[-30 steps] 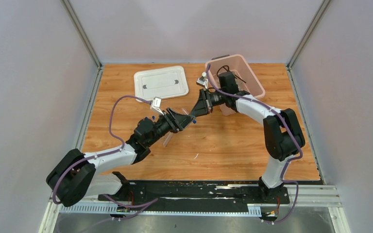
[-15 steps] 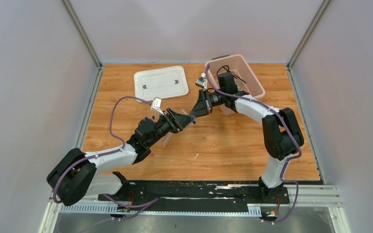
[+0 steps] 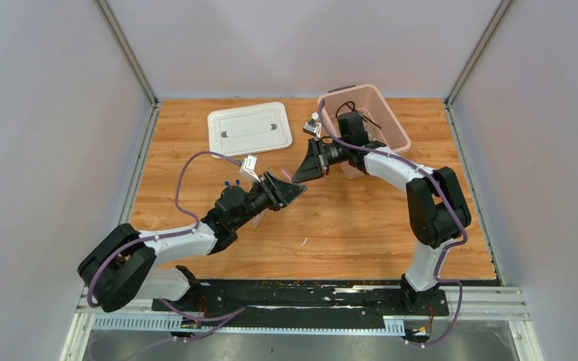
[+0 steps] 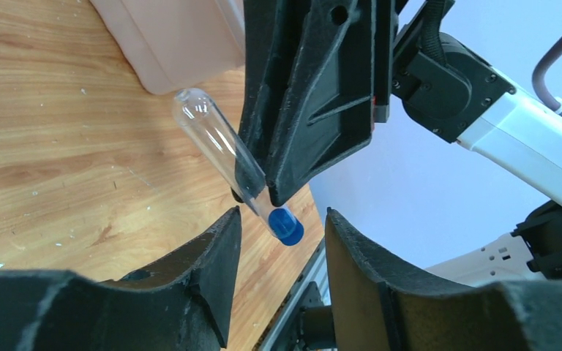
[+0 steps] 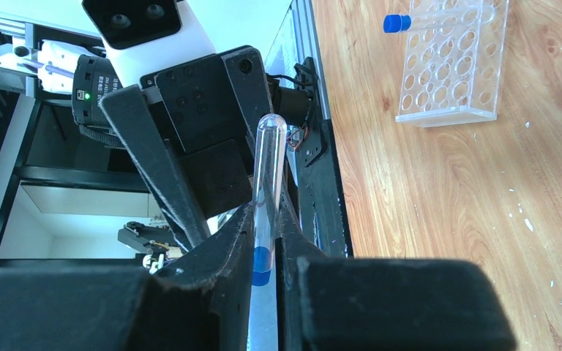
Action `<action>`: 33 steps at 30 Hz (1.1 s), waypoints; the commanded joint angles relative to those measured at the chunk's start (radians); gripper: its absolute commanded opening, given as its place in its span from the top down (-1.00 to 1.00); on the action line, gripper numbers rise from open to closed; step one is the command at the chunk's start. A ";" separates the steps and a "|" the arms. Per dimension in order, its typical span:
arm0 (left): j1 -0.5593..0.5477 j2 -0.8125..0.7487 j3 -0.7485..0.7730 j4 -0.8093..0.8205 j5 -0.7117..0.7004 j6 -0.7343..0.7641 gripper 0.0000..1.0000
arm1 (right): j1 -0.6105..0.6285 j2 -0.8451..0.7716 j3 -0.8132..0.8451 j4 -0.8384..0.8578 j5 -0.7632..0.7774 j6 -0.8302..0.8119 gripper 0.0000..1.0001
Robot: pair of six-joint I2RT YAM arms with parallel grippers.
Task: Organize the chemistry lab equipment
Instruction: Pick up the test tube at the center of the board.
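A clear tube with a blue cap hangs above the table's middle, and my right gripper is shut on it just above the cap. In the left wrist view the tube slants down out of the right gripper's black fingers. My left gripper is open, one finger on each side of the cap without touching it. From above, the two grippers meet tip to tip, left and right. The clear tube rack lies on the wood with a blue-capped tube in it.
The pink bin stands at the back right with black wire inside it, partly behind the right arm. Its white lid lies flat at the back centre. The rack is mostly hidden under the left arm.
My left gripper has moved forward to the right gripper's tip, and its jaws have narrowed around the tube's cap. The right arm has held still with the tube.
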 commanded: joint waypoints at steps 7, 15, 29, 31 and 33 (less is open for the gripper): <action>-0.006 0.056 0.027 0.085 -0.015 -0.018 0.22 | 0.004 0.001 0.019 0.048 -0.025 0.018 1.00; -0.006 0.046 0.026 0.068 -0.011 0.012 0.94 | 0.003 -0.002 0.025 0.039 -0.037 -0.004 1.00; -0.005 -0.128 0.072 -0.293 0.059 0.352 1.00 | -0.034 -0.066 0.149 -0.405 -0.068 -0.600 0.25; -0.003 -0.151 0.088 -0.369 0.090 0.410 1.00 | -0.036 -0.092 0.193 -0.526 -0.021 -0.718 0.19; 0.000 -0.172 0.103 -0.441 0.133 0.465 1.00 | -0.036 -0.124 0.215 -0.608 0.026 -0.808 0.16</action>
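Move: The test tube is held near its blue cap in my right fingers. Its middle is about 1 cm ahead of that hand and 1 cm to its left, at its height. From my open left hand, the tube's middle lies roughly 2 cm ahead, 2 cm left and 2 cm higher, with the cap almost between the fingertips. The tube rack is on the table, some 5 cm back, 13 cm left and 17 cm below the left hand. My left hand sinks about 1 cm and shuts its half-open fingers on the blue cap while my right hand keeps its hold. Only then does my right hand open, coming off the glass and easing about 1.5 cm right and a little up, rolling some 15 degrees. My left hand keeps its pinch and draws the tube about 1.5 cm back and 1 cm left, rolling as well, its left side rising. ##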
